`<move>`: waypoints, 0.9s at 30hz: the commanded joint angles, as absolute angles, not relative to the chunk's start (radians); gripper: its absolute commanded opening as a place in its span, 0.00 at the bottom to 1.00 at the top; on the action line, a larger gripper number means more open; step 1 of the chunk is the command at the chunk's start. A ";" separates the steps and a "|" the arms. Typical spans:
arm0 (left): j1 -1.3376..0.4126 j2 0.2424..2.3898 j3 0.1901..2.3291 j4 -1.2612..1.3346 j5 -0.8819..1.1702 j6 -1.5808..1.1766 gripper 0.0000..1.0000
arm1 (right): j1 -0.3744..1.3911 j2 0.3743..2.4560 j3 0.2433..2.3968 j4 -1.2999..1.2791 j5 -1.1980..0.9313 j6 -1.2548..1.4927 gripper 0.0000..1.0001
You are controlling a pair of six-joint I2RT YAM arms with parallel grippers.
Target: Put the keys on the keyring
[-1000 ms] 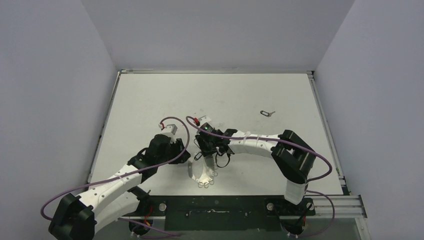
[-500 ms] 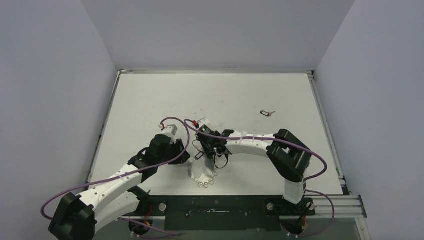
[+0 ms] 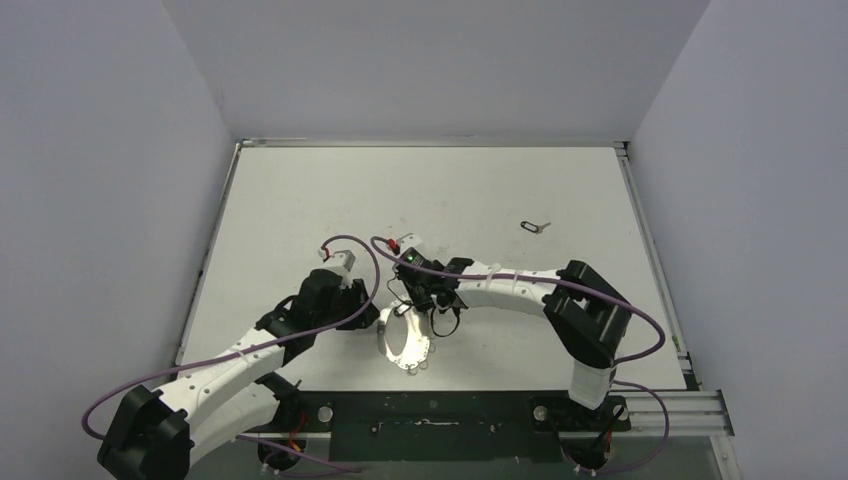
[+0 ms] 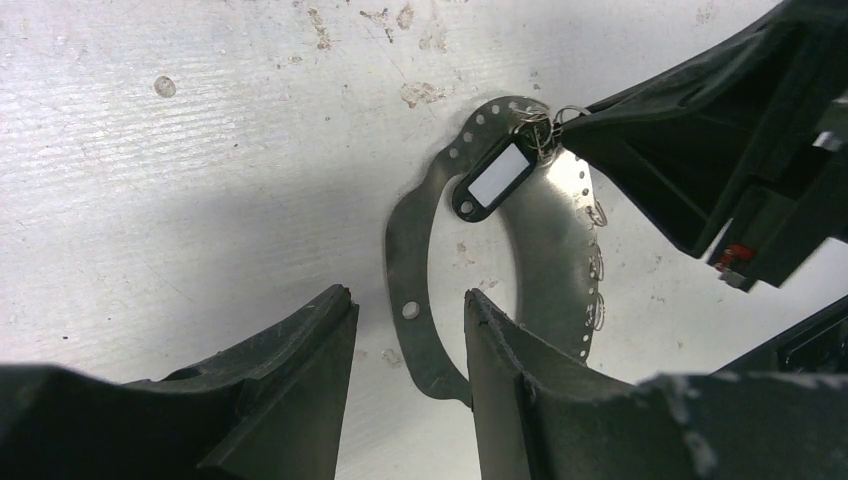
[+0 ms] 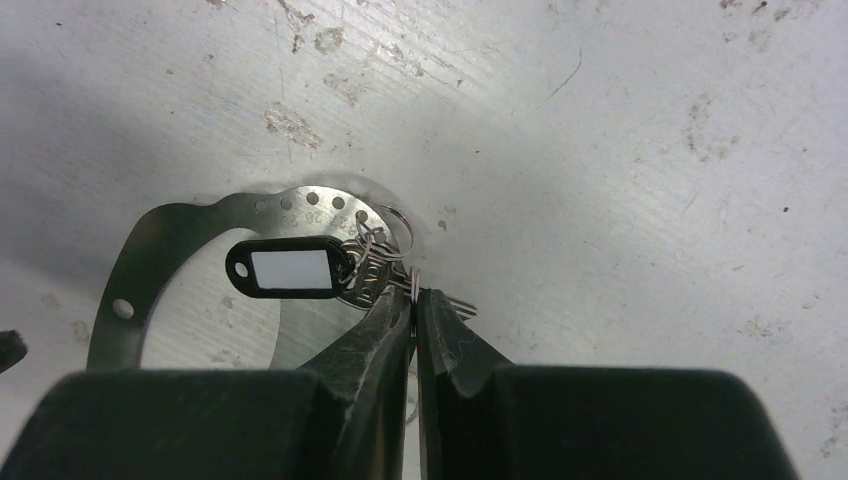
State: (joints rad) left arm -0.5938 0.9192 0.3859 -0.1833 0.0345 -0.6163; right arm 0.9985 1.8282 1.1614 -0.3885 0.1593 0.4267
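The keyring (image 4: 404, 262) is a flat silvery oval band with small holes and several tiny rings, lying on the table (image 3: 300, 220). One of the keys (image 5: 368, 272), silver with a black white-labelled tag (image 5: 290, 268), rests on the keyring's (image 5: 128, 275) far end. My right gripper (image 5: 414, 294) is shut on a small silver ring beside that key. My left gripper (image 4: 408, 302) is open, its fingers just left of the band. In the top view both grippers (image 3: 372, 316) (image 3: 410, 304) meet at the keyring (image 3: 404, 346). A second key (image 3: 535, 226) lies far right.
Purple cables loop over both arms near the keyring. The table's raised rim (image 3: 430, 143) runs along the back, and an aluminium rail (image 3: 690, 405) lies at the near right.
My right gripper has closed onto the small ring. The keyring's far end has shifted slightly and now looks rounder and brighter from above. The left arm has stayed put.
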 commanded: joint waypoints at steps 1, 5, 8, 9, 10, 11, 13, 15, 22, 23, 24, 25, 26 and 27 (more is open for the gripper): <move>-0.587 0.906 0.399 -0.171 0.032 -0.596 0.42 | 1.001 1.723 1.165 -0.389 0.177 0.398 0.00; -0.587 0.886 0.399 -0.173 0.032 -0.578 0.41 | 0.996 1.658 1.142 -0.350 0.098 0.321 0.00; -0.586 0.860 0.405 -0.168 0.034 -0.558 0.41 | 0.996 1.588 1.117 -0.326 0.044 0.237 0.00; -0.587 0.848 0.409 -0.164 0.039 -0.549 0.41 | 0.994 1.563 1.110 -0.322 0.024 0.206 0.00; -0.587 0.835 0.413 -0.158 0.046 -0.539 0.41 | 0.995 1.541 1.105 -0.319 0.011 0.170 0.00; -0.586 0.820 0.416 -0.151 0.055 -0.528 0.41 | 0.993 1.518 1.100 -0.319 -0.015 0.133 0.00; -0.587 0.788 0.420 -0.127 0.067 -0.511 0.41 | 0.991 1.478 1.099 -0.330 -0.037 0.070 0.00; -0.587 0.751 0.419 -0.100 0.079 -0.495 0.41 | 0.990 1.445 1.112 -0.357 -0.025 0.029 0.00; -0.587 0.626 0.371 -0.022 0.092 -0.465 0.41 | 1.000 1.330 1.103 -0.387 -0.003 -0.133 0.00; -0.587 0.615 0.361 -0.015 0.091 -0.466 0.41 | 1.003 1.321 1.091 -0.381 -0.005 -0.146 0.00; -0.588 0.603 0.350 -0.014 0.091 -0.468 0.41 | 1.006 1.317 1.080 -0.378 -0.013 -0.152 0.00; -0.588 0.594 0.338 -0.014 0.091 -0.474 0.41 | 1.007 1.316 1.069 -0.378 -0.031 -0.153 0.00; -0.588 0.587 0.327 0.019 0.092 -0.480 0.41 | 1.007 1.320 1.058 -0.377 -0.049 -0.148 0.00; -0.587 0.579 0.318 0.027 0.093 -0.483 0.41 | 1.008 1.326 1.047 -0.371 -0.073 -0.139 0.00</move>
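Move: The right fingers are already shut on a ring and key at the far end of the keyring plate, the big metal plate with small rings; its middle lies about 6 cm back from this hand, hardly to either side, and 2 cm below. The key's black tag lies 2 cm to its left and 1 cm back; a second tagged key lies some 14 cm ahead and 22 cm to the right. From the empty left hand the plate's middle is roughly 6 cm right, 4 cm back and 5 cm below. Up goes the right hand, about 15 cm and quickly, keeping its pinch on the ring and key, while it turns counter-clockwise and its fingers tip up out of their steep point, some 30 degrees in the turn. The left hand, half open and touching nothing, waits briefly, then rises roughly 9 cm beside it, its fingers also tilting up towards level. ##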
